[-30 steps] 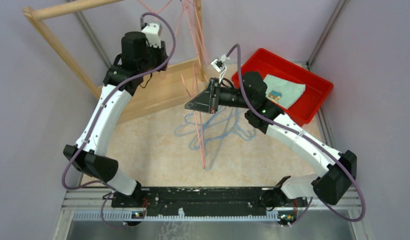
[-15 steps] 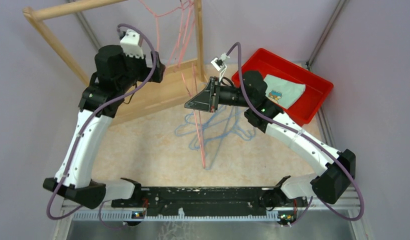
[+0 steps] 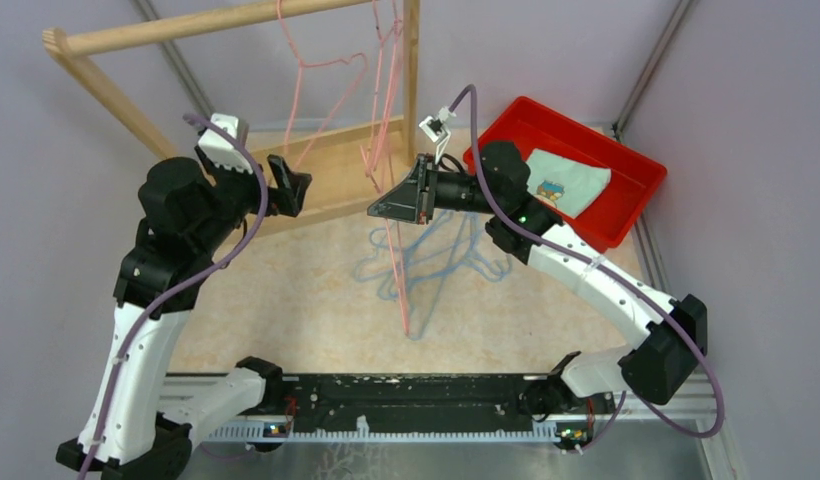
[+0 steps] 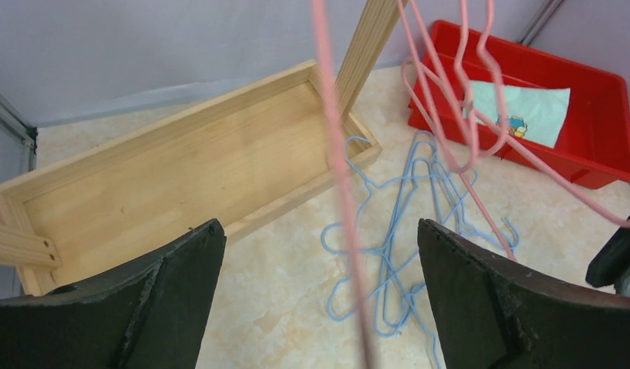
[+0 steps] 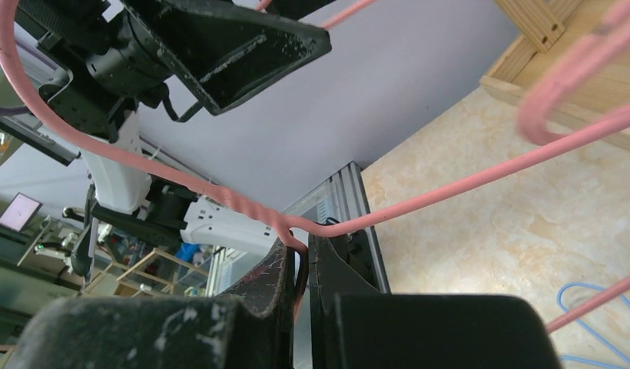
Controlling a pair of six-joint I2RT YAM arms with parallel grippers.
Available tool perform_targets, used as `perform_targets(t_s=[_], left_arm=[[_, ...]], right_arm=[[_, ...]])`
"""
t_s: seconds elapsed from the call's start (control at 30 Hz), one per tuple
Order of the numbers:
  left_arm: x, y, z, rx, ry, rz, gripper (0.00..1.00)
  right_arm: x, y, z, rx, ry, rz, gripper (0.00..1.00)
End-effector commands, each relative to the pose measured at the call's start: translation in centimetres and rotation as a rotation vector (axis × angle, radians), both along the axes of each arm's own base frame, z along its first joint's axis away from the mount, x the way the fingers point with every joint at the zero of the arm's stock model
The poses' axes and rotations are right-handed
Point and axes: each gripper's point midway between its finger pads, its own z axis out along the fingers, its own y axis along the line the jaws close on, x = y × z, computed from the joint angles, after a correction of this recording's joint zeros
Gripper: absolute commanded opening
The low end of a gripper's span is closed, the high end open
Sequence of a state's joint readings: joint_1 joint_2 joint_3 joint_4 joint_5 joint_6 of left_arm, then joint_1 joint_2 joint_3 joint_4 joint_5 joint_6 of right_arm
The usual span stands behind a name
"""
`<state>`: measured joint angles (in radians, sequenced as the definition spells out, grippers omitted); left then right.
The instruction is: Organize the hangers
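A pink hanger (image 3: 331, 62) hangs from the wooden rod (image 3: 186, 30), and more pink hangers (image 3: 391, 60) hang by the right post. My left gripper (image 3: 291, 185) is open and empty, below and left of the hung hanger. In its wrist view a blurred pink wire (image 4: 339, 169) crosses in front of the left gripper (image 4: 319, 228). My right gripper (image 3: 391, 205) is shut on another pink hanger (image 3: 399, 290) that dangles above the table. It pinches the twisted neck (image 5: 300, 246). Several light blue hangers (image 3: 436, 255) lie tangled on the table (image 4: 396, 254).
The wooden rack's base tray (image 3: 336, 185) sits at the back left. A red bin (image 3: 626, 190) holding a folded cloth (image 3: 566, 180) stands at the back right. Grey walls close in on both sides.
My left gripper opened and drew back down and to the left from the rod, leaving a pink hanger hung there. The right arm barely moved.
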<state>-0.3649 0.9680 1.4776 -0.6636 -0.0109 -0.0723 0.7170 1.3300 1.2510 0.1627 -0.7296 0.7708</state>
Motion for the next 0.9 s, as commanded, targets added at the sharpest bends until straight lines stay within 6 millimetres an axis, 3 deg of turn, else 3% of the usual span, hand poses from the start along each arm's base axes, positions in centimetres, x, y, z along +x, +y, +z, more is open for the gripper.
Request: perform_targets(t_s=[0.0,0.23,0.37,0.67,0.87], left_arm=[[0.5,0.1,-2.2,0.008,0.026,0.026,1.0],[4.9,-1.4,-0.6,0.003,-0.045,0.026,1.0],[6.0,-2.2,0.4,0.005,-0.055,0.008,1.0],[6.2,-3.4,0.3,0.003,-0.035,-0.053,1.0],[3.6,-4.8,1.5,-0.059,-0.022,-0.16,1.0]], right_arm=[[0.2,-0.3,1.5,0.04,-0.055,-0.016,0.0],[0.1,-1.0,2.2,0.045,-0.071,-0.055,0.0],[0.1,-1.5,2.9,0.044,-0.096,-0.083,0.0],[0.5,-1.3,3.1,0.026,-0.117,-0.087,0.0],[1.5,-1.1,2.5,0.007,-0.1,-0.126,0.0]])
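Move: From the left hand, the pink hanger held by the right fingers has its neck about 11 cm to the right, 4 cm back and some 3 cm lower. The last-hung pink hanger is about 14 cm ahead, 4 cm right and 3 cm lower; the other hung hangers are roughly 12 cm ahead and 11 cm right, about level. From the right hand, the held hanger's neck is right at its fingertips. Left hand, open, dips about 6 cm forward and rightward, then rises, while the right keeps pinching its hanger. ##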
